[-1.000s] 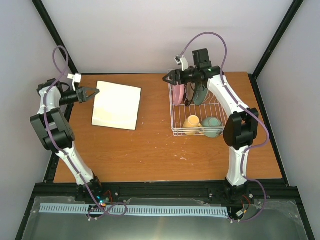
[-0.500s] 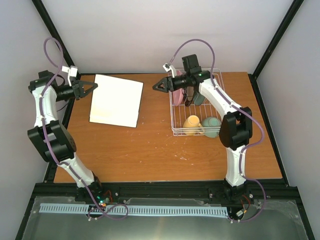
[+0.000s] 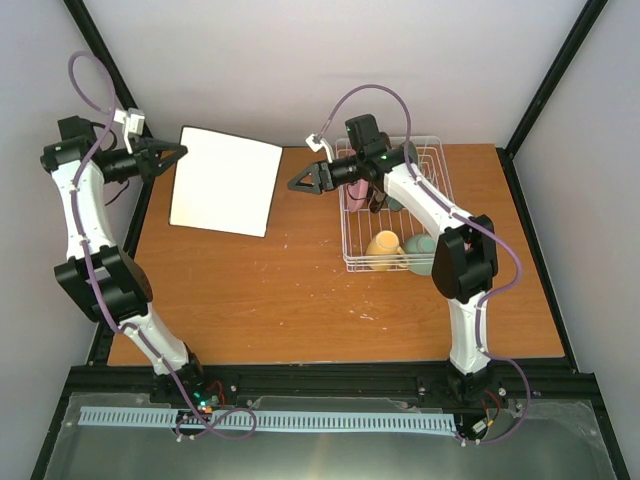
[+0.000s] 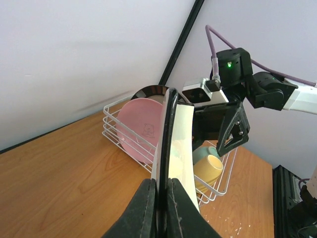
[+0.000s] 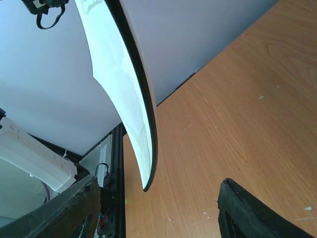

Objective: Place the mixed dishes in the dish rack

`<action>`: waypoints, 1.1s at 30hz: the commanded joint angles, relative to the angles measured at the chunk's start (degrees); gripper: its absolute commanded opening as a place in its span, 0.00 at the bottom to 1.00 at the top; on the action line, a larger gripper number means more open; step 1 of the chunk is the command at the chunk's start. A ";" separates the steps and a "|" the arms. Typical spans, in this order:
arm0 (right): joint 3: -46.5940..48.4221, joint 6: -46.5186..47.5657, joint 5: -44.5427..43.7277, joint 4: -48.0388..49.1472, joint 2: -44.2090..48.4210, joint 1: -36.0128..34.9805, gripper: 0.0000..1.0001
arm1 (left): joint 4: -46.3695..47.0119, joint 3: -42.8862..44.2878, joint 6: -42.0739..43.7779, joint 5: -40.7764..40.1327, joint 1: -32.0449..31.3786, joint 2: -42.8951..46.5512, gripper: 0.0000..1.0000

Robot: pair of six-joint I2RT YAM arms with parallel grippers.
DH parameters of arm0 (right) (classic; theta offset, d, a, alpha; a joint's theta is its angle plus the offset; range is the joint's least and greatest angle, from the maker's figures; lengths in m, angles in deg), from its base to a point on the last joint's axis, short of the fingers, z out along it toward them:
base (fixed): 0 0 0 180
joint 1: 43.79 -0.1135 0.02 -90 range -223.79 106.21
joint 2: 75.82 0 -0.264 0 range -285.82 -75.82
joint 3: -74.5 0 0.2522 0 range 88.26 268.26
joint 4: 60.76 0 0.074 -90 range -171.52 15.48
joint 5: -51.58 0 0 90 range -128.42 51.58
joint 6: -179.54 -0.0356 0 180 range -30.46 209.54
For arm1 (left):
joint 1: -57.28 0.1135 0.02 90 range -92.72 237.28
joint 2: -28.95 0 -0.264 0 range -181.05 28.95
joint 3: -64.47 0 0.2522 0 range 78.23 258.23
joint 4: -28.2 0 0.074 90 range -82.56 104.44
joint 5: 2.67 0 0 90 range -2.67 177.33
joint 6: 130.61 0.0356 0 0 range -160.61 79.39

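My left gripper is shut on the left edge of the white square plate and holds it tilted above the table's back left. In the left wrist view the jaws pinch the plate edge-on. My right gripper is open and empty, left of the dish rack, pointing at the plate. Its wrist view shows the plate's edge ahead of the spread fingers. The rack holds the pink plate, dark-rimmed plate, green plate, yellow mug and mint bowl.
The rack stands at the table's back right, with the pink plate upright and the mug in front of it. Black frame posts rise at the back corners. The wooden table lies bare in front.
My left arm has raised the white plate off the table, tilting it up and to the left. My right gripper has moved left from above the rack toward the plate.
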 commanded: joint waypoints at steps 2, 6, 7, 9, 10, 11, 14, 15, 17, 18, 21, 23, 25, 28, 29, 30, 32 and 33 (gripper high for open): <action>0.65 -2.34 2.46 4.07 -1.15 -1.64 0.64 | -1.31 4.39 -3.19 30.80 0.04 0.56 0.01; 2.77 -3.39 2.82 5.35 -2.54 -2.52 0.65 | -1.20 2.20 -3.39 30.85 -0.01 2.42 0.01; 3.83 -3.64 2.97 5.47 -3.03 -2.86 0.65 | -1.21 1.40 -3.39 30.81 -0.05 2.98 0.01; 5.05 -3.69 2.94 5.68 -3.86 -3.54 0.65 | -1.16 -0.18 -3.56 30.86 -0.06 4.55 0.00; 5.59 -3.69 2.92 5.70 -4.43 -3.91 0.65 | -1.16 -0.69 -3.57 30.86 -0.13 5.12 0.01; 6.00 -3.71 2.91 5.78 -4.87 -4.24 0.65 | -1.18 -1.16 -3.63 30.90 -0.18 5.77 0.01; 7.36 -3.68 2.92 5.88 -6.29 -5.16 0.65 | -1.15 -2.37 -3.74 30.90 -0.29 7.26 0.01; 7.89 -3.80 2.88 6.05 -6.73 -5.36 0.65 | -1.20 -2.63 -3.79 30.86 -0.31 7.75 0.01; 8.64 -4.46 3.20 6.89 -7.48 -5.70 0.65 | -1.15 -3.01 -3.86 30.86 -0.32 8.60 0.01; 8.81 -5.16 3.51 7.69 -7.90 -5.82 0.65 | -1.19 -3.00 -3.93 30.82 -0.31 8.98 0.01; 9.36 -7.78 4.73 11.02 -9.07 -6.27 0.63 | -1.17 -2.35 -4.18 30.83 -0.31 9.69 0.01; 10.82 -8.90 5.39 12.60 -10.17 -6.75 0.61 | -1.15 -2.18 -4.27 30.84 -0.31 9.97 0.01; 11.88 -11.23 6.41 15.95 -10.96 -7.20 0.58 | -1.19 -2.26 -4.36 30.83 -0.36 10.10 0.01; 10.58 -22.18 9.92 28.52 -11.76 -7.19 0.53 | -1.09 -2.42 -4.21 30.83 -0.51 10.04 0.01; 9.62 -26.73 10.89 34.01 -11.97 -7.19 0.50 | -1.07 -2.53 -4.15 30.83 -0.60 9.95 0.01; 8.41 -31.24 11.73 40.22 -12.19 -7.23 0.45 | -1.12 -2.59 -4.06 30.83 -0.74 9.77 0.01; 6.19 -40.75 12.65 52.32 -12.50 -7.28 0.33 | -1.16 -2.50 -3.97 30.79 -1.00 9.27 0.01; 4.83 -45.23 12.89 58.55 -12.78 -7.26 0.25 | -1.16 -2.45 -3.94 30.83 -1.08 8.94 0.00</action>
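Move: The left hand, pinching the square plate by its left edge, has the plate's middle about 9 cm to its right, 4 cm back and 5 cm below. From the empty right hand that middle lies roughly 15 cm left, 4 cm back and 5 cm up. The pink plate in the rack stands some 15 cm right, 8 cm ahead and 10 cm below the right hand; the rack's middle is 27 cm right, 6 cm ahead, 14 cm down, and the yellow mug 21 cm right, 8 cm back, 14 cm down. The open right hand reaches about 8 cm left to the square plate's free right edge, bringing its fingers to either side of that edge, then rises a couple of centimetres while its fingertips tilt up and swing counter-clockwise by some 10 degrees each and the fingers close about halfway. Still pinching the left edge, the left hand pauses, then draws the plate about 3 cm back and a little right while raising it some 2 cm, and holds there. ##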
